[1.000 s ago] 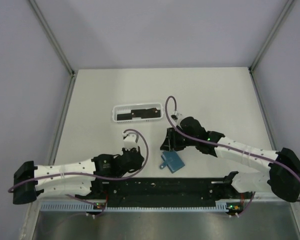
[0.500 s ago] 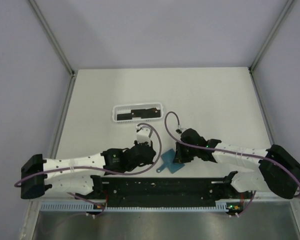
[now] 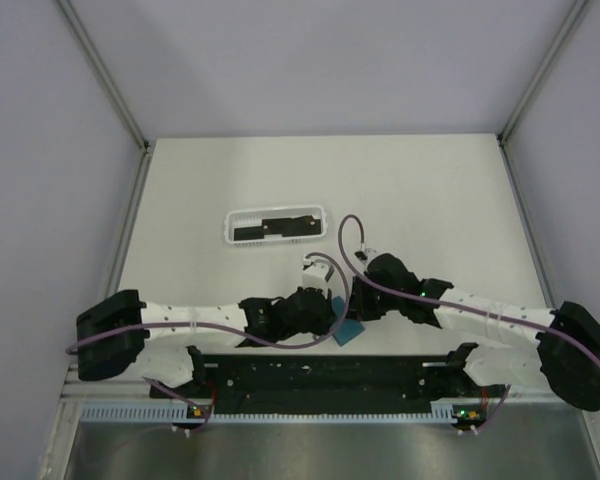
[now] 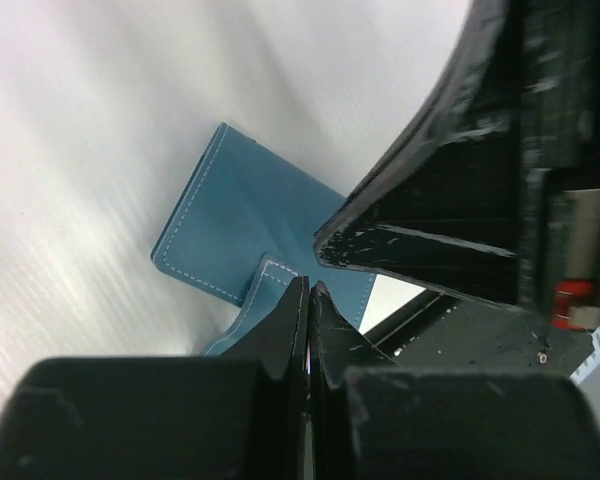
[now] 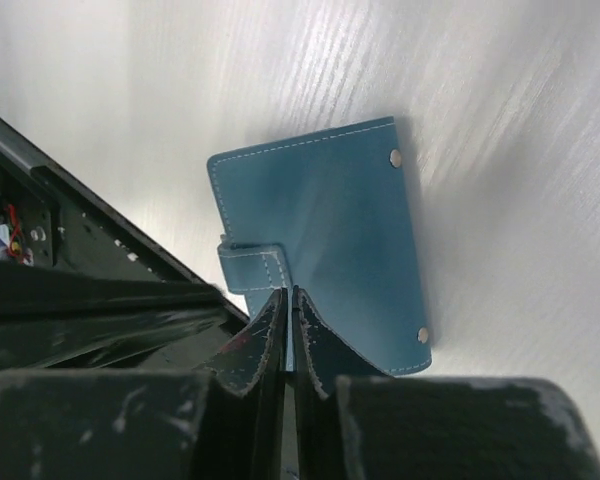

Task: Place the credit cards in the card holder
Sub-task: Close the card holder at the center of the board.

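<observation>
The teal-blue card holder lies near the front of the table, between both grippers. My right gripper is shut on the near edge of the card holder, next to its strap tab. My left gripper is shut, with its tips resting at the tab of the card holder; no part shows between its jaws. Black credit cards lie in the white basket tray further back.
A black rail runs along the table's front edge, just in front of the card holder. The right arm's black finger fills the upper right of the left wrist view. Metal frame posts stand at the table's sides.
The left arm swung right from the table's left to the card holder. The right gripper dropped onto the holder and went from open to shut. The holder shifted slightly right.
</observation>
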Action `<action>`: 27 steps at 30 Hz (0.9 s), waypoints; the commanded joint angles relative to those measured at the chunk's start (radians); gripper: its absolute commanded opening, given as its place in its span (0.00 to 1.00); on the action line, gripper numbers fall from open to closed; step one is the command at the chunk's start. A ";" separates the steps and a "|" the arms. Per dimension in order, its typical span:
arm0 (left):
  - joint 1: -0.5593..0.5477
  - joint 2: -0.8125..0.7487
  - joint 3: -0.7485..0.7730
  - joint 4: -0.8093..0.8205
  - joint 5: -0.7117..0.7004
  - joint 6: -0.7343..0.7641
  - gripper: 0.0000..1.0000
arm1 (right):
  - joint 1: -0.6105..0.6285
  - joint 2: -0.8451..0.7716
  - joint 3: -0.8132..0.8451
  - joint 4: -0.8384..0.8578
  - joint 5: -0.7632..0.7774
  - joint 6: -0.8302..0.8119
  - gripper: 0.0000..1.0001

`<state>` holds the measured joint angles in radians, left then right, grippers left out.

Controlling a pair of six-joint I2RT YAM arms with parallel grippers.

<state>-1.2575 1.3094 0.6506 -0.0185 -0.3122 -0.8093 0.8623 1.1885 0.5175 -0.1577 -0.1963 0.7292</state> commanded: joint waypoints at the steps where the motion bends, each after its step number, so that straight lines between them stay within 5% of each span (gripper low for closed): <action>1: 0.000 0.060 0.014 0.088 0.018 -0.016 0.00 | 0.000 -0.093 0.018 -0.060 0.047 0.001 0.06; 14: 0.000 0.140 -0.081 0.124 0.030 -0.074 0.00 | -0.173 -0.149 0.004 -0.132 -0.093 -0.123 0.50; 27: 0.000 0.131 -0.157 0.146 0.027 -0.103 0.00 | -0.223 0.092 -0.036 0.101 -0.331 -0.175 0.55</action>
<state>-1.2575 1.4372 0.5396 0.1619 -0.2855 -0.9001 0.6514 1.2240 0.4896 -0.1829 -0.4324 0.5774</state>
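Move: The card holder's blue strap end lies almost directly under the left fingertips, some 5 cm below and 1 cm back. The middle of the holder is about 2 cm to the right of this hand, 1 cm ahead and 6 cm down. The white tray stands far off, roughly 26 cm ahead and 14 cm left. From the right hand, the holder's middle is about 1 cm ahead, 1 cm left and 3 cm below. The left hand's closed fingertips come down about 5 cm onto the strap where it meets the holder, tipping slightly downward, then stay there. Meanwhile the right hand rises clear and swings some 4 cm to its right, opening its fingers to about half, then sinks about 3 cm with a little left and back, open fingers straddling the line of the holder's snap edge. ##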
